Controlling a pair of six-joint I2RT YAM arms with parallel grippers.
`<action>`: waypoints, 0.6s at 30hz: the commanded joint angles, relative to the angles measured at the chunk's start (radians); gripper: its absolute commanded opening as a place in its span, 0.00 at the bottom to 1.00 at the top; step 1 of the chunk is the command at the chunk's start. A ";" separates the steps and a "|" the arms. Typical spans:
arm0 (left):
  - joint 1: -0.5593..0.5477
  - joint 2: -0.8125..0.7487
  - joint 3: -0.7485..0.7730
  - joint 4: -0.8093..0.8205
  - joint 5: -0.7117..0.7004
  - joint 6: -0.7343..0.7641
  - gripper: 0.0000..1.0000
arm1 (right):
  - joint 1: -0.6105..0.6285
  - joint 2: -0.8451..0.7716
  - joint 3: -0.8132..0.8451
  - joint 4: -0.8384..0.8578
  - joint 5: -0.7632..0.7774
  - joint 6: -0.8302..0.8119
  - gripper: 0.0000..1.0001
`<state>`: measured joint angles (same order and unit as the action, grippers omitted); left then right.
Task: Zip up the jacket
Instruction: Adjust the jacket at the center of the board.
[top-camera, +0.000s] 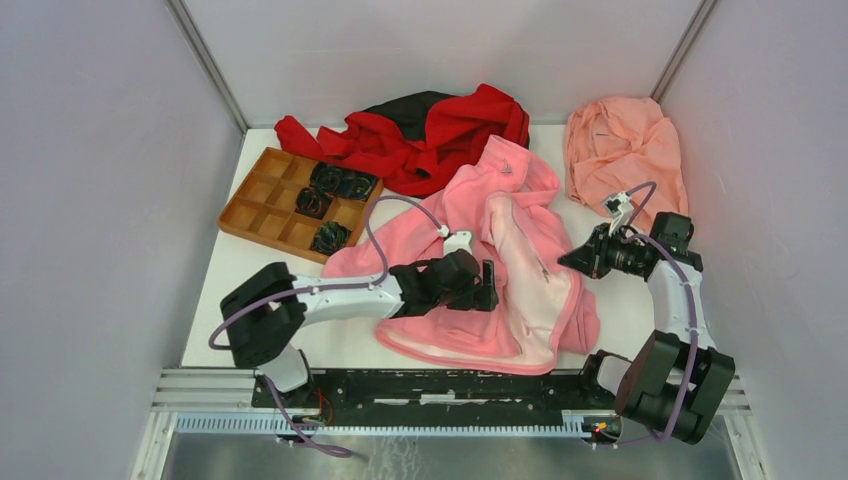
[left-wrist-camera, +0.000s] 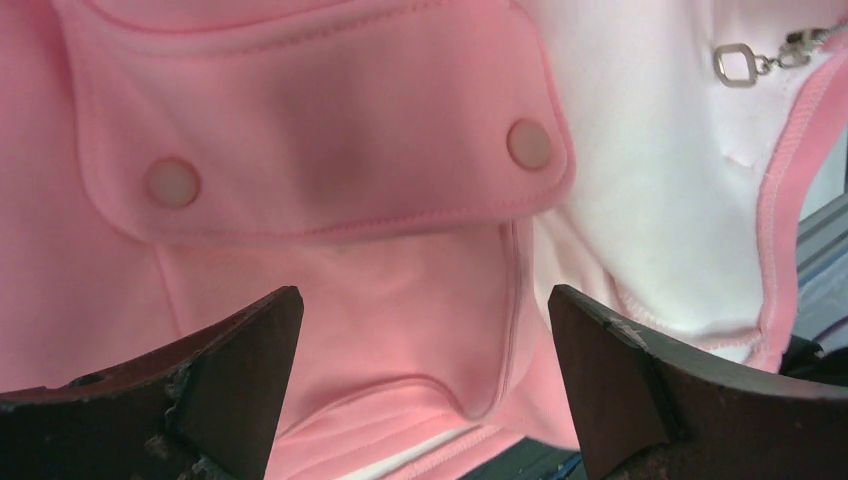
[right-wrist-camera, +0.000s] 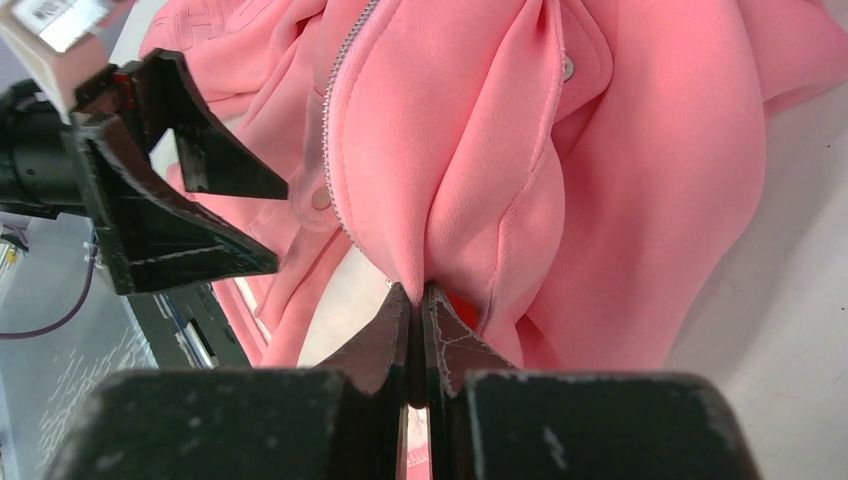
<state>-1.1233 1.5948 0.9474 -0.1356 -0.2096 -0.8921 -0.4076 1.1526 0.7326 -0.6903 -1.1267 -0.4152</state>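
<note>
The pink jacket (top-camera: 500, 215) lies crumpled in the middle of the table, its paler lining (top-camera: 540, 300) turned up on the right side. My left gripper (top-camera: 490, 286) hovers over the jacket's left front panel, open with nothing between its fingers. In the left wrist view that gripper (left-wrist-camera: 422, 300) faces a pocket flap (left-wrist-camera: 330, 150) with two snaps. The metal zipper pull (left-wrist-camera: 740, 63) lies on the lining at the upper right. My right gripper (top-camera: 568, 260) is at the jacket's right edge. In the right wrist view it (right-wrist-camera: 413, 292) is shut on a raised fold of the jacket (right-wrist-camera: 480, 160) beside the zipper teeth (right-wrist-camera: 333, 150).
A wooden compartment tray (top-camera: 262, 205) with dark items stands at the back left. A red-and-black garment (top-camera: 440, 130) lies behind the jacket, a salmon-peach cloth (top-camera: 620, 145) at the back right. Walls enclose the table on three sides. A metal rail (top-camera: 450, 388) runs along the near edge.
</note>
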 joint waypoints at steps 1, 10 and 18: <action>0.000 0.107 0.083 0.024 -0.017 -0.031 0.98 | 0.006 -0.007 -0.009 0.041 -0.035 0.014 0.00; 0.054 0.145 0.098 -0.036 0.035 0.090 0.13 | 0.006 -0.004 -0.021 0.057 -0.019 0.018 0.00; 0.130 -0.217 -0.042 -0.220 -0.003 0.207 0.03 | 0.005 -0.043 -0.055 0.211 0.044 0.157 0.00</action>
<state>-1.0378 1.5581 0.9375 -0.2432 -0.1818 -0.8013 -0.4076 1.1484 0.6941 -0.5976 -1.1088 -0.3492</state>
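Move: The left hand, open, hovers over the jacket's left front: the loose cloth below its pocket flap lies about 1 cm ahead, 2 cm right and 5 cm down. The flap is some 4 cm ahead and 2 cm left, the zipper pull about 4 cm ahead and 10 cm right, the lower hem roughly 13 cm back and 3 cm left, all a little below. From the right hand, the loose cloth lies some 12 cm left, 5 cm back and 10 cm lower. Pinching the cloth of the left front just below the pocket flap, the left fingers shut from wide open at the bottom of a dip of about 4.5 cm that also drifts slightly right. Still shut on the fold, the hand then swings left about 5.5 cm while rising some 3.5 cm, away from the zipper pull. The right hand stays nearly in place and keeps its pinch on the other front. ##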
